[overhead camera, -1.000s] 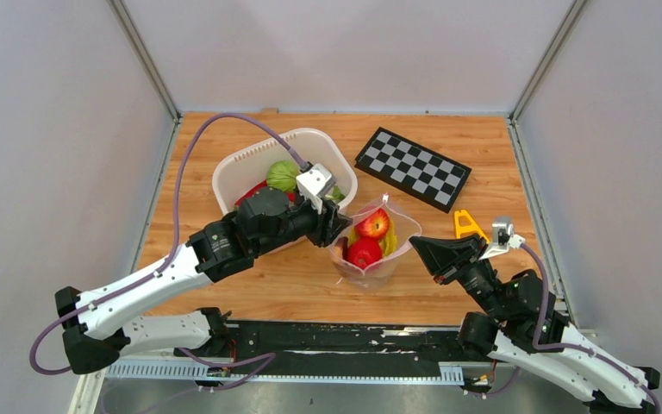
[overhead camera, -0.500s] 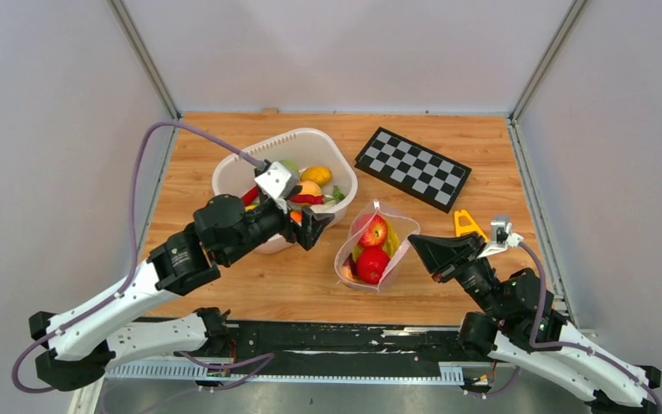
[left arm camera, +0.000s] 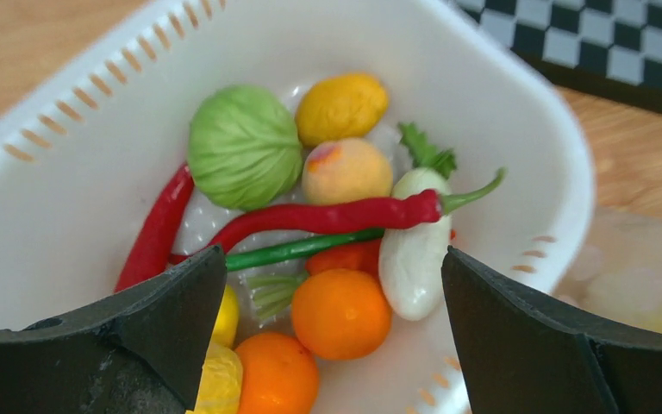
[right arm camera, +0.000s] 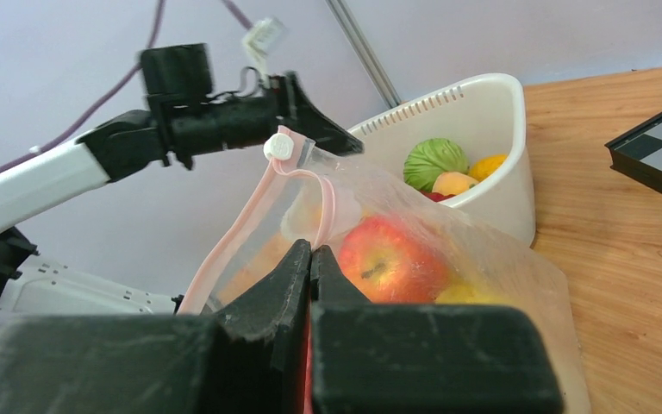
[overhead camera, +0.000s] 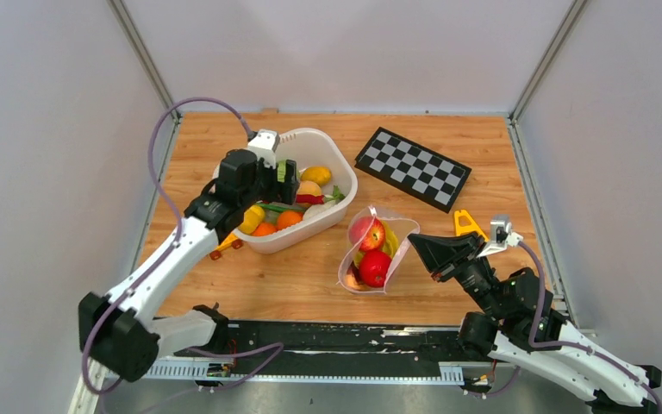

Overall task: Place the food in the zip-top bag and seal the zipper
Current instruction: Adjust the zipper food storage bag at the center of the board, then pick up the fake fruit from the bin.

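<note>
The clear zip-top bag [overhead camera: 394,255] stands open on the table with red apples [overhead camera: 374,234] and yellow food inside. My right gripper [overhead camera: 413,242] is shut on the bag's right mouth edge; in the right wrist view its fingers [right arm camera: 293,267] pinch the pink zipper [right arm camera: 227,246] in front of an apple [right arm camera: 392,254]. My left gripper [overhead camera: 283,175] hangs open over the white basket [overhead camera: 338,170], holding nothing. Between its fingers [left arm camera: 172,302] lie an orange [left arm camera: 340,312], a red chilli [left arm camera: 327,216], a white vegetable [left arm camera: 412,254], a green cabbage [left arm camera: 243,147], a lemon [left arm camera: 342,108] and a peach [left arm camera: 346,171].
A checkerboard [overhead camera: 414,168] lies at the back right. A yellow A-shaped object [overhead camera: 465,224] sits just behind my right gripper. A small orange-yellow object [overhead camera: 227,247] lies beside the basket's front left. The enclosure walls stand close on both sides.
My left gripper has opened, left the bag's mouth and swung back left over the basket. The bag has slumped a little; the right gripper has kept its hold.
</note>
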`<act>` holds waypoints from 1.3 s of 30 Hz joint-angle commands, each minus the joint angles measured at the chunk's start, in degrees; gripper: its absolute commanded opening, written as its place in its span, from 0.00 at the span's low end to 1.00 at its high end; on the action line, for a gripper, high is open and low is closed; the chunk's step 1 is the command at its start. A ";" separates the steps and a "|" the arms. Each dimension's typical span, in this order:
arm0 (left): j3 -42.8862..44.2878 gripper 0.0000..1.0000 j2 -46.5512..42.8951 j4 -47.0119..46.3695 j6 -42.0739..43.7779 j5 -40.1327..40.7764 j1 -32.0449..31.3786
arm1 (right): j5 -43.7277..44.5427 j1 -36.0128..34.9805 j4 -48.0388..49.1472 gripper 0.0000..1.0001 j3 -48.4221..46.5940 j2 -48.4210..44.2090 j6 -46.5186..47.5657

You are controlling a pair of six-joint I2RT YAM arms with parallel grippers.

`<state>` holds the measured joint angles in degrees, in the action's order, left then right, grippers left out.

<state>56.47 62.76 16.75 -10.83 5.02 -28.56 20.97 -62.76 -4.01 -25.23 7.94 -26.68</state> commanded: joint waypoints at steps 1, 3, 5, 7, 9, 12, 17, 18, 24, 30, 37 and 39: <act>0.72 1.00 8.63 -5.59 -1.40 -11.05 4.02 | 1.08 -0.08 2.25 0.00 -2.05 0.89 0.95; 1.67 1.00 12.51 -5.81 -0.75 -11.31 4.38 | 1.07 -0.08 1.97 0.00 -2.45 1.38 1.18; 1.44 1.00 15.24 -8.06 -0.19 -12.15 4.75 | 1.19 -0.08 1.69 0.00 -2.85 1.77 1.22; 0.94 1.00 17.66 -10.83 -0.41 -14.36 5.27 | 1.57 -0.08 1.87 0.00 -2.97 2.09 1.21; 0.90 1.00 20.71 -13.40 -0.68 -17.46 5.76 | 1.57 -0.08 2.07 0.00 -3.33 2.48 1.33; 1.70 1.00 24.25 -16.09 -1.12 -17.44 5.75 | 1.69 -0.08 1.56 0.00 -4.52 3.47 1.49; 3.72 1.00 28.81 -16.10 -2.10 -16.65 5.90 | 3.16 -0.10 -0.29 0.00 -7.18 6.25 2.55; 3.72 1.00 29.24 -16.42 -2.66 -16.86 5.96 | 3.37 -0.06 -0.83 0.00 -7.65 7.13 2.93; 2.63 1.00 28.68 -18.19 -5.51 -17.44 6.11 | 5.73 -0.08 -7.93 0.00 -11.38 10.74 1.70; 3.89 1.00 30.12 -20.13 -6.74 -20.17 6.12 | 11.83 -0.08 -6.45 0.00 -11.59 10.26 1.86; 8.54 0.99 35.94 -17.02 -3.11 -16.51 6.14 | 16.96 -0.04 -3.85 0.00 -12.78 10.34 7.76; 9.97 0.96 37.47 -13.87 -2.93 -16.58 6.14 | 17.08 -0.08 -4.32 0.00 -13.58 12.12 8.43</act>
<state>63.07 98.35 -0.40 -15.79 -12.12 -22.72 34.85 -62.76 -10.94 -35.03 18.68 -21.82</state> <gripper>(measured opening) 0.984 0.012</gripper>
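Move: The peach I want in the bin lies about 11 cm ahead of my left hand, 5 cm to its right and 16 cm below. The yellow fruit sits 4 cm beyond the peach and 2 cm farther right, the cabbage 6 cm left of the peach and 4 cm beyond it, and the red pepper 4 cm nearer than the peach. From my right hand, which already pinches the bag's rim, the food in the bag is some 5 cm ahead, 9 cm left and 12 cm below. I sink my open left hand about 13 cm into the bin, reaching forward and somewhat right and tipping the fingers some 15 degrees further down, then levelling off and easing forward over the peach. My right hand, still shut on the bag's rim, draws the bag about 4 cm forward and right while swinging and rolling a little clockwise. ##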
